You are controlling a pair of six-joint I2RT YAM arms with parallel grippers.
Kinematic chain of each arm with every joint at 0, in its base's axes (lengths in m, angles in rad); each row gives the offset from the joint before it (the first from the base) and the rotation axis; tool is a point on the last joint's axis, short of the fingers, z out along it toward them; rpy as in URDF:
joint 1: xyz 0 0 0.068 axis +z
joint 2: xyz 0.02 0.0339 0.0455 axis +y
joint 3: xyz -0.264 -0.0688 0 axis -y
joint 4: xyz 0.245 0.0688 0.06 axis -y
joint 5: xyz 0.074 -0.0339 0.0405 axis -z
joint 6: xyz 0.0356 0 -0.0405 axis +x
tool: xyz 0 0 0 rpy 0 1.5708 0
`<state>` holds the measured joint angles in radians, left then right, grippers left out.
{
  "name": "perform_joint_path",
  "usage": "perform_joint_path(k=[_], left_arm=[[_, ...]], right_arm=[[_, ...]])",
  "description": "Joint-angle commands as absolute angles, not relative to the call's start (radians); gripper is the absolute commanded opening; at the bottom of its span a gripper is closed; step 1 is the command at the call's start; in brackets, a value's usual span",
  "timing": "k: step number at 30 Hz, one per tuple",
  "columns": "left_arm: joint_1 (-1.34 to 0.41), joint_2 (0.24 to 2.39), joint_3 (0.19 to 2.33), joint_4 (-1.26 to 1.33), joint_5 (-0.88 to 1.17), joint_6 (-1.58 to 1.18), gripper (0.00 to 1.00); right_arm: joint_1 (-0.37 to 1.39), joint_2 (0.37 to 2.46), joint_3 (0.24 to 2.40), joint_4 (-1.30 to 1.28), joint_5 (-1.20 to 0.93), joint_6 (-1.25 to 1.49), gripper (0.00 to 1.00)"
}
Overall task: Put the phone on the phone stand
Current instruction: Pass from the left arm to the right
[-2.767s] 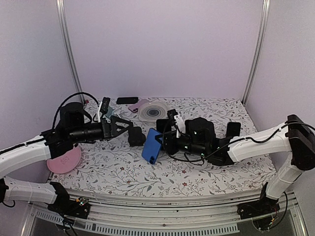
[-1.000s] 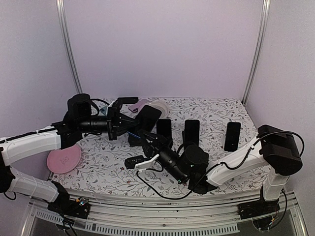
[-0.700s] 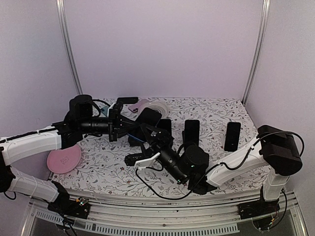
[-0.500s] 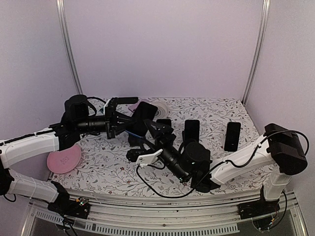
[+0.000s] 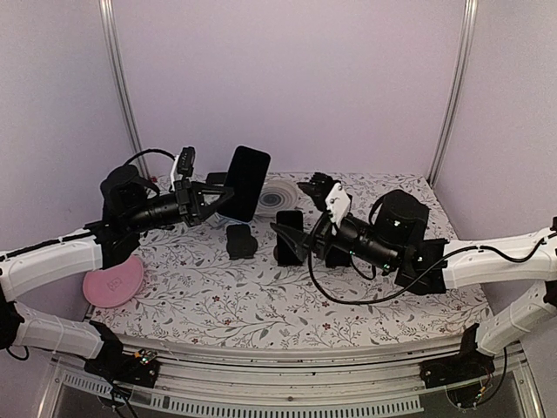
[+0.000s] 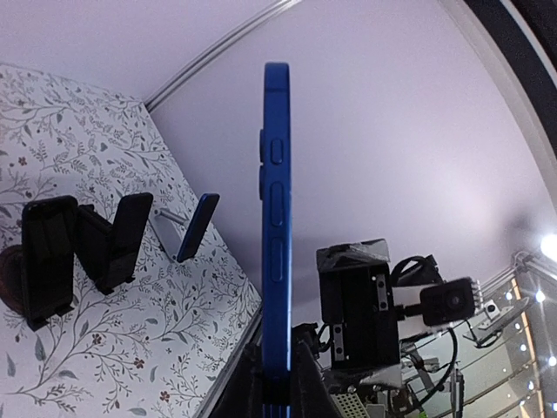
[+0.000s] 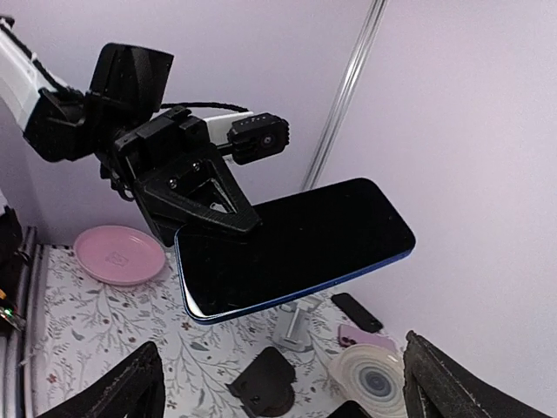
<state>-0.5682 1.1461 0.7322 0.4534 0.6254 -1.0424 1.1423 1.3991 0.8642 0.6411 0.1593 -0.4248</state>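
My left gripper (image 5: 215, 201) is shut on the lower end of the phone (image 5: 246, 182), a blue handset with a dark screen, held up in the air above the table's back left. In the left wrist view I see the phone's blue edge (image 6: 277, 218) upright between the fingers. A low black phone stand (image 5: 239, 241) sits empty on the table below it. My right gripper (image 5: 301, 211) hangs open just right of the phone, apart from it, facing its screen (image 7: 296, 248). The stand (image 7: 270, 383) shows beneath.
A pink plate (image 5: 113, 281) lies at the left edge and a striped white disc (image 5: 271, 196) at the back. An upright black holder (image 5: 290, 231) stands by my right gripper. A silver stand (image 7: 296, 326) and flat phones (image 7: 355, 312) sit further back.
My right gripper has opened, risen from the table and swung back to the right. My left gripper has taken the phone from my right one, lifted it higher and tilted it more upright.
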Motion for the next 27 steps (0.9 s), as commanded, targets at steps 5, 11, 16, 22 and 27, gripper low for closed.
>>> perform_joint_path(k=[5, 11, 16, 22, 27], left_arm=[[-0.606, 1.111, 0.686, 0.724, 0.629, -0.901, 0.00], [-0.677, 1.120, 0.656, 0.850, 0.563, -0.881, 0.00], [-0.719, 1.143, 0.647, 0.934, 0.536, -0.877, 0.00], [-0.744, 1.172, 0.646, 0.958, 0.511, -0.871, 0.00], [-0.758, 1.198, 0.650, 0.974, 0.504, -0.860, 0.00]], right_arm=[[1.035, 1.388, 0.822, 0.739, -0.340, 0.338, 0.87], [1.033, 1.489, 0.801, 1.005, -0.402, 0.637, 0.76], [1.034, 1.568, 0.814, 1.136, -0.388, 0.781, 0.65], [1.033, 1.613, 0.846, 1.189, -0.394, 0.843, 0.57], [1.035, 1.637, 0.874, 1.193, -0.400, 0.862, 0.45]])
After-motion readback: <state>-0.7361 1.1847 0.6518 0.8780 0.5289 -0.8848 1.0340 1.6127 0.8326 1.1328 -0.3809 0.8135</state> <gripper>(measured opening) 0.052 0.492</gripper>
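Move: The left hand already holds the phone by its long edge, the phone's middle about 3 cm ahead, 4 cm right and 2 cm above. From the open right hand it lies roughly 8 cm left, 6 cm ahead and slightly above. Some 28 cm below, an empty stand is about 16 cm ahead and 15 cm left of the right hand; a stand with a black phone is straight ahead, about 16 cm. Rolling some 70 degrees, the right hand edges back-left, half-closing towards the phone while the left lifts it back. ##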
